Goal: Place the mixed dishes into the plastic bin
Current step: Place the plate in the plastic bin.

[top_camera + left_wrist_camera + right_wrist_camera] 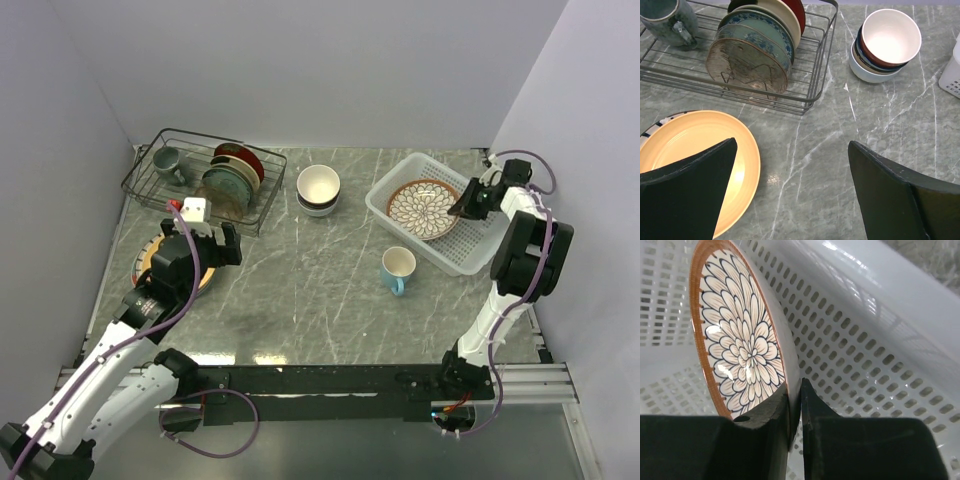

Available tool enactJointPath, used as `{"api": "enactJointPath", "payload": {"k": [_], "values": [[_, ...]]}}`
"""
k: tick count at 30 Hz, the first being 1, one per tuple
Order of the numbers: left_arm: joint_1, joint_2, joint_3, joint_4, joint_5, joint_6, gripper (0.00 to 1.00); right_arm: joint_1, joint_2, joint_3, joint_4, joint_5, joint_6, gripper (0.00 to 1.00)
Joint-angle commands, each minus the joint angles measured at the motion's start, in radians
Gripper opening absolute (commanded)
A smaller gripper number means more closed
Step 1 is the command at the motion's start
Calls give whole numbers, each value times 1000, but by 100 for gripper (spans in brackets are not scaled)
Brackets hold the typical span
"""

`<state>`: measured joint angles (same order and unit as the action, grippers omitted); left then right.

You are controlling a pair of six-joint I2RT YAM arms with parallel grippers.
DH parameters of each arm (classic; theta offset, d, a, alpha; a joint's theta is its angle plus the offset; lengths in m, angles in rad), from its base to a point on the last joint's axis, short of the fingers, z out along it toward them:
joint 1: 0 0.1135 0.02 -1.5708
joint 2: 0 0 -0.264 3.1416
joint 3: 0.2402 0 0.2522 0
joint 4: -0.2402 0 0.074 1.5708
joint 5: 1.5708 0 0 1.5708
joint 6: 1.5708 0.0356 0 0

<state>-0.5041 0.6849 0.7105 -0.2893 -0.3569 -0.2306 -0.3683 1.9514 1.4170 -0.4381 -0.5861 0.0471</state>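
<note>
The brown-rimmed plate with a flower pattern (424, 208) lies tilted inside the white plastic bin (470, 262). My right gripper (466, 205) is shut on the plate's right rim. In the right wrist view the plate (740, 340) is tilted, with its rim between the fingers of the right gripper (795, 405), beside the bin's lattice wall (865, 340). My left gripper (205, 245) hangs open over the table next to a stack of plates topped by an orange one (695, 145); a navy-striped rim (655, 125) peeks out below. Stacked bowls (319, 188) and a light blue mug (397, 270) sit mid-table.
A black wire rack (170, 190) at the back left holds upright plates (752, 55) and a grey-green mug (166, 160). The bowls (887, 42) stand just right of the rack. A corner of the bin (952, 75) shows at the left wrist view's right edge.
</note>
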Motion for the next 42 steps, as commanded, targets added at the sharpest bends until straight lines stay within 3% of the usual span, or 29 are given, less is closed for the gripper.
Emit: {"api": "enactJointPath", "payload": {"k": [1, 6, 9, 13, 14, 19, 27, 33, 42], "values": [[9, 2, -2, 52, 1, 1, 99, 19, 10, 109, 4, -50, -6, 23], [15, 1, -3, 55, 3, 1, 99, 29, 21, 134, -25, -31, -27, 41], [19, -1, -3, 56, 12, -1, 99, 34, 9, 155, -56, 2, -38, 66], [19, 5, -3, 55, 15, -4, 99, 34, -37, 171, -85, 60, -93, 88], [19, 5, -3, 55, 15, -7, 99, 34, -51, 174, -88, 81, -99, 100], [24, 8, 1, 49, 24, -16, 99, 34, -181, 140, -83, 120, -135, 100], [30, 15, 56, -19, 84, -108, 99, 34, -480, -45, -28, 131, -191, 100], [29, -31, 53, -60, 200, -275, 99, 34, -696, -188, -10, 6, -190, 100], [30, -74, 32, -136, 178, -452, 99, 32, -928, -407, 114, -130, -135, 100]]}}
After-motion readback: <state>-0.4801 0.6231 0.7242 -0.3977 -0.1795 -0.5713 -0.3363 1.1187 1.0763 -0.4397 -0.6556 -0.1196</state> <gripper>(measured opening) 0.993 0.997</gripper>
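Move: Inside the plastic bin, the right fingers still pinch the plate's right rim; the plate's middle lies about 9 cm to their left, level fore and aft, some 3 cm lower. The bin's middle is only about 4 cm left and 2 cm below. The blue mug stands roughly 16 cm left and 15 cm back, its middle 2 cm lower. From the left hand the bin's middle is some 18 cm ahead, 56 cm right and 18 cm below. Letting go of the plate's rim, the right fingers spread from almost shut to wide open while the hand edges barely 1.5 cm forward. The hand then rises some 18 cm out of the bin, quickly, drawing back about 11 cm and drifting left, as the fingers tip up by roughly 30 degrees. Late on, the empty left hand shifts a few centimetres right and back, rolling its left side down. ##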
